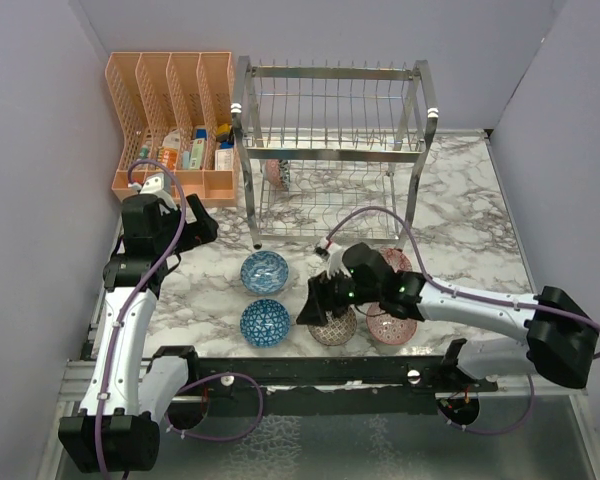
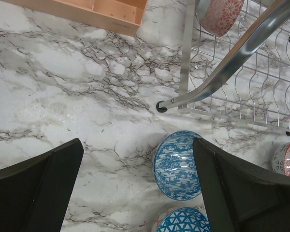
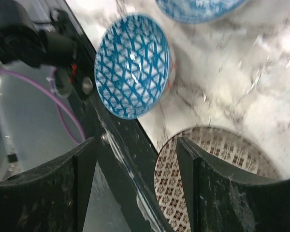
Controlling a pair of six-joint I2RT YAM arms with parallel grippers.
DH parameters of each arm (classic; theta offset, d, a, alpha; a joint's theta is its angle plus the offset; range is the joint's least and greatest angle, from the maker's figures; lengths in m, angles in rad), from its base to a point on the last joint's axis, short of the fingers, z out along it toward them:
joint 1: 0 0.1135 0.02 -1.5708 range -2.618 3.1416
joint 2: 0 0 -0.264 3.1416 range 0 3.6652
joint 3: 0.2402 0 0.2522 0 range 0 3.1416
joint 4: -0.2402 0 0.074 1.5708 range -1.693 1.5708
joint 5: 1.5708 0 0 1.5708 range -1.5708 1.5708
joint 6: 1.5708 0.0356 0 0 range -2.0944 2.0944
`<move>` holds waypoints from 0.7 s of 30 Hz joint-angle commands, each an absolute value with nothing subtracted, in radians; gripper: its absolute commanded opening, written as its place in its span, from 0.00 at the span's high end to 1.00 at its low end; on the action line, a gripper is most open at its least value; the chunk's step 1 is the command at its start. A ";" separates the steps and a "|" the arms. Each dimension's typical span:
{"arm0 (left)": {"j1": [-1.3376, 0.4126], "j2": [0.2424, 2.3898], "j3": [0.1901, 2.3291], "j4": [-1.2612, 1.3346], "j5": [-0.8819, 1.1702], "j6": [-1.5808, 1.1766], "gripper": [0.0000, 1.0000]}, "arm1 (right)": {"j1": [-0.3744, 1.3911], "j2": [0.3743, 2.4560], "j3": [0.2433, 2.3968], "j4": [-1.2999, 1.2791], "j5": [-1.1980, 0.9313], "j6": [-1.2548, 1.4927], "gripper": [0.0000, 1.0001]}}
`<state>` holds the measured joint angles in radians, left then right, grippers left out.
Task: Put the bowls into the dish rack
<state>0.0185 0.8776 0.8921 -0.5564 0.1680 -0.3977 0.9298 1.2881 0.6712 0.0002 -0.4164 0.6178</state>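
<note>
The metal wire dish rack point(image 1: 330, 153) stands at the back; a pink-red bowl point(image 1: 277, 172) sits on edge in its lower tier, also in the left wrist view point(image 2: 220, 14). On the marble are a blue flowered bowl point(image 1: 265, 272), a blue lattice bowl point(image 1: 265, 322), a brown-beige bowl point(image 1: 333, 328), a pink bowl point(image 1: 392, 328) and a reddish bowl point(image 1: 398, 262) half hidden by the right arm. My right gripper point(image 3: 135, 150) is open, one finger over the brown-beige bowl point(image 3: 222, 142), the other over the front rail. My left gripper point(image 2: 137, 193) is open and empty, left of the flowered bowl point(image 2: 176, 164).
An orange mesh organizer point(image 1: 170, 90) holding small packets stands at the back left, next to the rack. The rack's leg point(image 2: 222, 72) slants just beyond the left gripper. A black rail point(image 1: 320, 370) runs along the table's front edge, close to the front bowls.
</note>
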 commanded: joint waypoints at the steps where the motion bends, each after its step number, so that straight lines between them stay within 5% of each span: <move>1: 0.021 0.846 0.878 -0.542 0.160 -0.417 0.01 | 1.067 1.213 0.672 -0.215 -0.122 0.587 0.34; 21: 0.021 0.813 0.863 -0.573 0.161 -0.424 0.01 | 1.352 1.325 0.811 -0.507 0.239 0.599 0.36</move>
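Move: The right hand, open and empty, has the brown-patterned bowl about 6 cm to its right, 1 cm back and some 9 cm below. The teal bowl lies about 8 cm to the hand's left and 1 cm back, with the light-blue bowl also 8 cm left but 11 cm ahead; the pink bowl is roughly 19 cm to the right and 1 cm back. From the left hand, the brown-patterned bowl is some 28 cm right, 16 cm back and 19 cm below. The right hand draws back first, then sinks and slides to the right, slowing as it closes on the brown-patterned bowl: about 5 cm each back and down, and 4 cm right, so that it comes over the bowl's back-left rim. On the way the wrist tips the fingers some 30 degrees more steeply down, and they stay about two-thirds open, ending with one finger outside the rim and the other over the bowl's inside, with no contact to be seen. ##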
